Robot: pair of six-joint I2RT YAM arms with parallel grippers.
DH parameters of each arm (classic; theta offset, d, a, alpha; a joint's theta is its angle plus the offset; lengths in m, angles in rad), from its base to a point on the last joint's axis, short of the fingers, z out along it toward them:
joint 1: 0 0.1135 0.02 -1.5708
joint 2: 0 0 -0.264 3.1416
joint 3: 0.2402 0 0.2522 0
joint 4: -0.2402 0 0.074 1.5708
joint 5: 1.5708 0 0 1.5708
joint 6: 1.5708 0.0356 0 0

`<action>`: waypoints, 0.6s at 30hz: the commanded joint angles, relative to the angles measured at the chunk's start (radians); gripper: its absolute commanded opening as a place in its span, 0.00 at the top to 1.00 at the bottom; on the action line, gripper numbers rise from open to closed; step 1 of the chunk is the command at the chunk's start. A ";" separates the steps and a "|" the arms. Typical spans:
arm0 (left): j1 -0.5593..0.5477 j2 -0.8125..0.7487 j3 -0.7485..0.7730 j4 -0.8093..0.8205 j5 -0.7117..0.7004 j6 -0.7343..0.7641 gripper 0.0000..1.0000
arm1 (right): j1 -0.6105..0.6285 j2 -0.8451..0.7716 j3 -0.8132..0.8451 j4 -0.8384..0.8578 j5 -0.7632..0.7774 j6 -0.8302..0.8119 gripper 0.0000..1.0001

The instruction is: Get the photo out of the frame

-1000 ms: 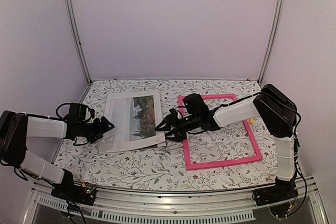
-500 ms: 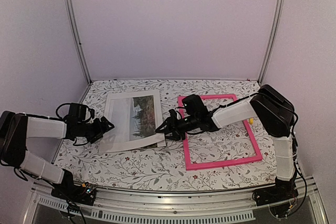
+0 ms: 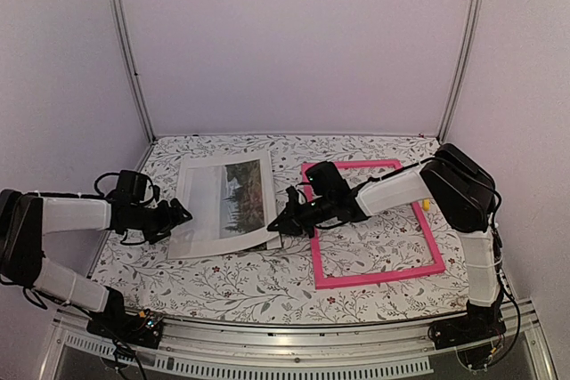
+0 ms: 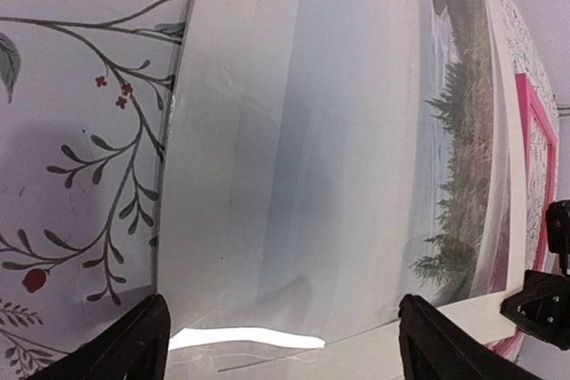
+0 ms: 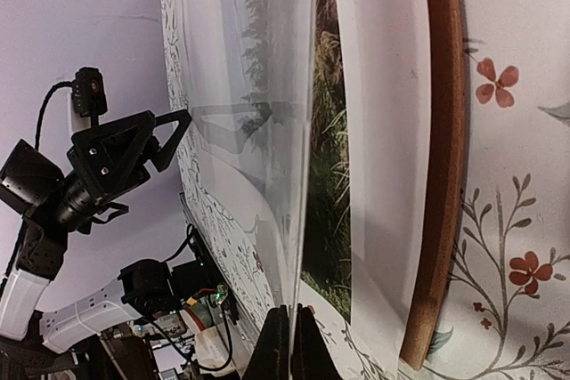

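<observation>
The photo [image 3: 227,202], a tree landscape with wide white margins, lies flat on the left half of the table on a brown backing board [image 5: 441,131]. A clear glossy sheet [image 5: 258,60] covers the photo [image 5: 325,131] and is raised off it along its right side. My right gripper [image 3: 274,224] [image 5: 290,344] is shut on that sheet's edge. My left gripper [image 3: 183,214] [image 4: 285,349] stands open at the stack's left edge, one finger at each side. The pink frame [image 3: 374,278] [image 4: 534,122] lies to the right with only the patterned table inside it.
A floral cloth [image 3: 267,287] covers the table. A small yellow object [image 3: 427,205] sits by the frame's right rail. Metal uprights [image 3: 134,68] stand at the back corners, with plain walls close on both sides.
My right gripper's jaws have closed onto the clear sheet's right edge, and the arm has crept slightly left. The left gripper has stayed open in about the same place.
</observation>
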 commanded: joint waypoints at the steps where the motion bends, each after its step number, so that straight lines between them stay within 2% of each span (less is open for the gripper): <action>1: -0.005 -0.029 0.061 -0.178 -0.043 0.036 0.08 | 0.000 -0.009 0.033 -0.069 0.045 -0.048 1.00; 10: -0.005 -0.044 0.176 -0.227 -0.048 0.064 0.06 | 0.001 -0.061 0.068 -0.149 0.077 -0.104 1.00; 18: -0.006 -0.021 0.201 -0.199 -0.002 0.052 0.06 | 0.001 -0.119 0.061 -0.194 0.116 -0.139 1.00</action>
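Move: The right hand already pinches the near right corner of the clear sheet. The photo's middle, under that sheet, lies about 12 cm to its left, 8 cm ahead and some 4 cm lower, with the brown board just beneath it. The pink frame's middle is around 24 cm to the right and 1 cm ahead. From the open left hand, the photo's middle is roughly 12 cm right, 5 cm ahead and slightly below. Keeping its shut pinch on the clear sheet's corner, the right hand eases about 1 cm to the right, away from the photo, dipping slightly before coming up about 1 cm above its start while it tilts some 5 degrees. The left hand, jaws still wide, rises about 5 cm off the sheet's left side and drifts 2 cm forward. ##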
